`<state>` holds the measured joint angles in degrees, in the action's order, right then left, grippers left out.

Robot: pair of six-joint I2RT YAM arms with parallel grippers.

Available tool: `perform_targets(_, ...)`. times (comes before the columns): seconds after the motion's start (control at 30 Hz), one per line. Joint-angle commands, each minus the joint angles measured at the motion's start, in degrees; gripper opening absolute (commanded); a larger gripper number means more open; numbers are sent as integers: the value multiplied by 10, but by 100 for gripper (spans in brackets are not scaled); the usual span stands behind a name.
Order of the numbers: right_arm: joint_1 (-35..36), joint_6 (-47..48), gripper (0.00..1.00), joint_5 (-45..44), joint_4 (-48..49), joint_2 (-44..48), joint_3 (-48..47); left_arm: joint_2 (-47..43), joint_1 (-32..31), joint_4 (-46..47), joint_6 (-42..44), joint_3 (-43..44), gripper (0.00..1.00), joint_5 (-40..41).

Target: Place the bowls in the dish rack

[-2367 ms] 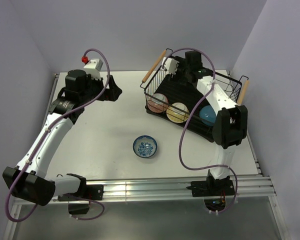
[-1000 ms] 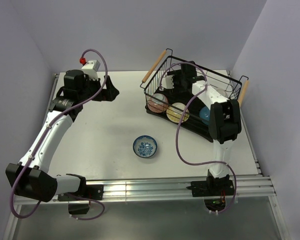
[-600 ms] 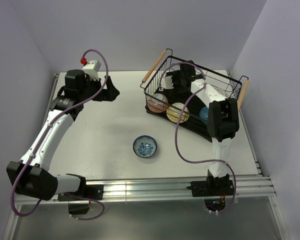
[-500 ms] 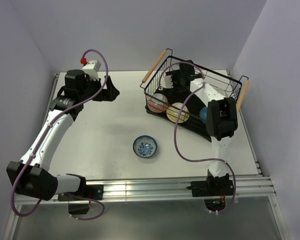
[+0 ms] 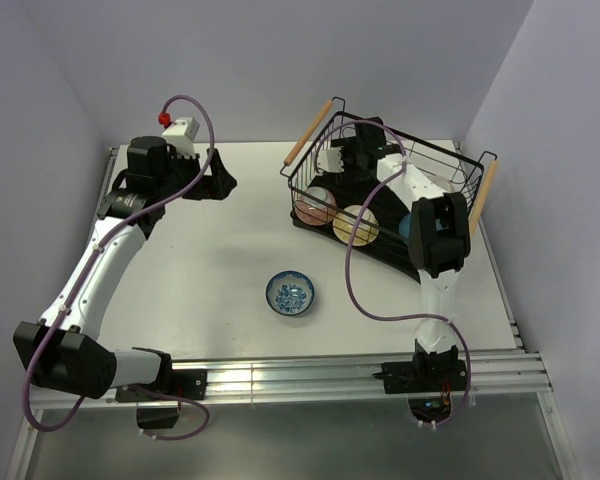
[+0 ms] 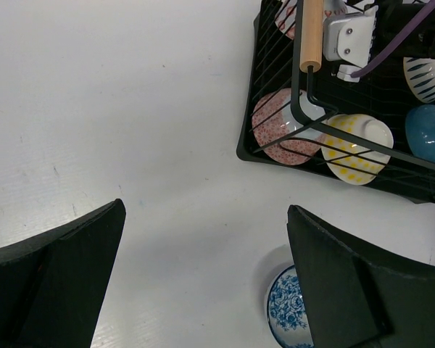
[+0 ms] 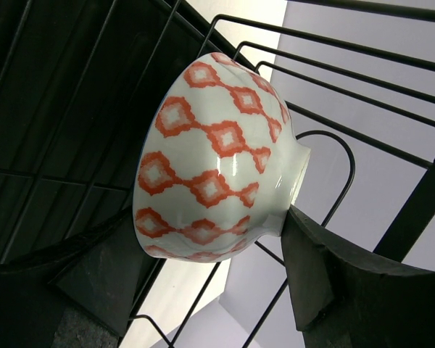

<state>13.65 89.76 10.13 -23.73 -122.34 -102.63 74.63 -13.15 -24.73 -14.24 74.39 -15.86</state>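
The dish rack [image 5: 450,162] stands at the back right, a black wire basket with wooden handles. My right gripper [image 5: 334,160] reaches into its far left corner, shut on a white bowl with orange diamonds [image 7: 210,152]. That bowl is tilted on its side against the rack's wires [image 7: 333,51], with one finger [image 7: 326,268] at its foot. A pink bowl [image 5: 315,205], a yellow bowl [image 5: 358,224] and a blue bowl [image 5: 410,228] sit in the rack. On the table lies a blue-patterned bowl [image 5: 290,293]. My left gripper [image 5: 218,182] hovers open at the back left, with nothing in it.
In the left wrist view the open left gripper [image 6: 203,239] frames bare table, and the blue-patterned bowl [image 6: 284,308] peeks from behind its right finger. A striped bowl [image 6: 428,76] also sits in the rack [image 6: 270,51]. Walls close in behind and on both sides.
My right arm has swung left and lowered the orange-diamond bowl into the rack's far left corner. The left arm has barely shifted.
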Motion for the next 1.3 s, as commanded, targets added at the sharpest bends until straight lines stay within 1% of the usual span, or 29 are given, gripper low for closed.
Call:
perform_targets(0.0,10,12,20,11,-11,25,0,2,2,8,5,25,99,-15)
perform_targets(0.1,12,19,24,9,2,33,15,1,3,8,7,27,100,-13)
perform_targets(0.13,13,21,29,6,6,33,23,2,3,7,10,27,99,-12)
perform_targets(0.23,14,23,38,3,10,35,27,2,4,3,12,32,100,-11)
perform_targets(0.27,14,21,43,4,10,36,27,2,5,2,12,34,99,-12)
perform_targets(0.3,15,21,46,2,9,36,27,2,6,2,13,35,100,-11)
perform_targets(0.37,16,17,51,4,7,39,26,2,6,2,14,35,100,-13)
perform_targets(0.5,18,17,57,8,-8,41,19,2,7,3,14,35,99,-15)
perform_targets(0.53,18,17,61,8,-11,43,16,2,8,2,14,35,99,-14)
perform_targets(0.6,17,17,65,9,-12,45,18,1,8,2,14,35,99,-15)
perform_targets(0.63,18,17,75,8,-13,47,19,1,8,2,15,35,99,-14)
perform_targets(0.67,18,14,78,6,-12,49,18,0,8,1,15,36,100,-14)
perform_targets(0.7,19,13,84,6,-13,50,19,-1,8,1,15,36,99,-14)
perform_targets(0.73,19,11,87,3,-13,50,18,-1,8,1,14,37,100,-15)
perform_targets(0.8,19,9,88,2,-15,49,18,2,8,-4,12,39,100,-15)
perform_targets(0.83,20,8,92,1,-14,49,18,2,8,-6,11,41,99,-16)
perform_targets(1.1,23,-5,99,4,-23,54,9,-5,11,-8,14,37,99,-19)
perform_targets(1.27,23,-17,100,4,-45,55,-3,3,12,-21,11,49,99,-22)
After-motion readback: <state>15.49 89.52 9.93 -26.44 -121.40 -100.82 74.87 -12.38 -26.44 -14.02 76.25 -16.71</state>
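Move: Just beyond the right fingertips, the red-diamond bowl they hold has its middle about 2 cm ahead, 4 cm left and 3 cm below, near the far left corner of the dish rack. The pink bowl stands roughly 11 cm back and 10 cm left of the right hand, the yellow-dotted bowl some 16 cm back and 2 cm left, both about 5 cm lower. From the idle left hand the red-diamond bowl lies about 22 cm ahead, 33 cm right and 18 cm down. Letting go of the red-diamond bowl on its side in the rack: the right hand first holds it nearly in place, still gripped across rim and foot, then spreads its fingers from about three-quarters to fully open. As they part, it eases back about 2 cm, with a good centimetre each of left and down, tipping down a few degrees, its fingertips staying close around the bowl. ##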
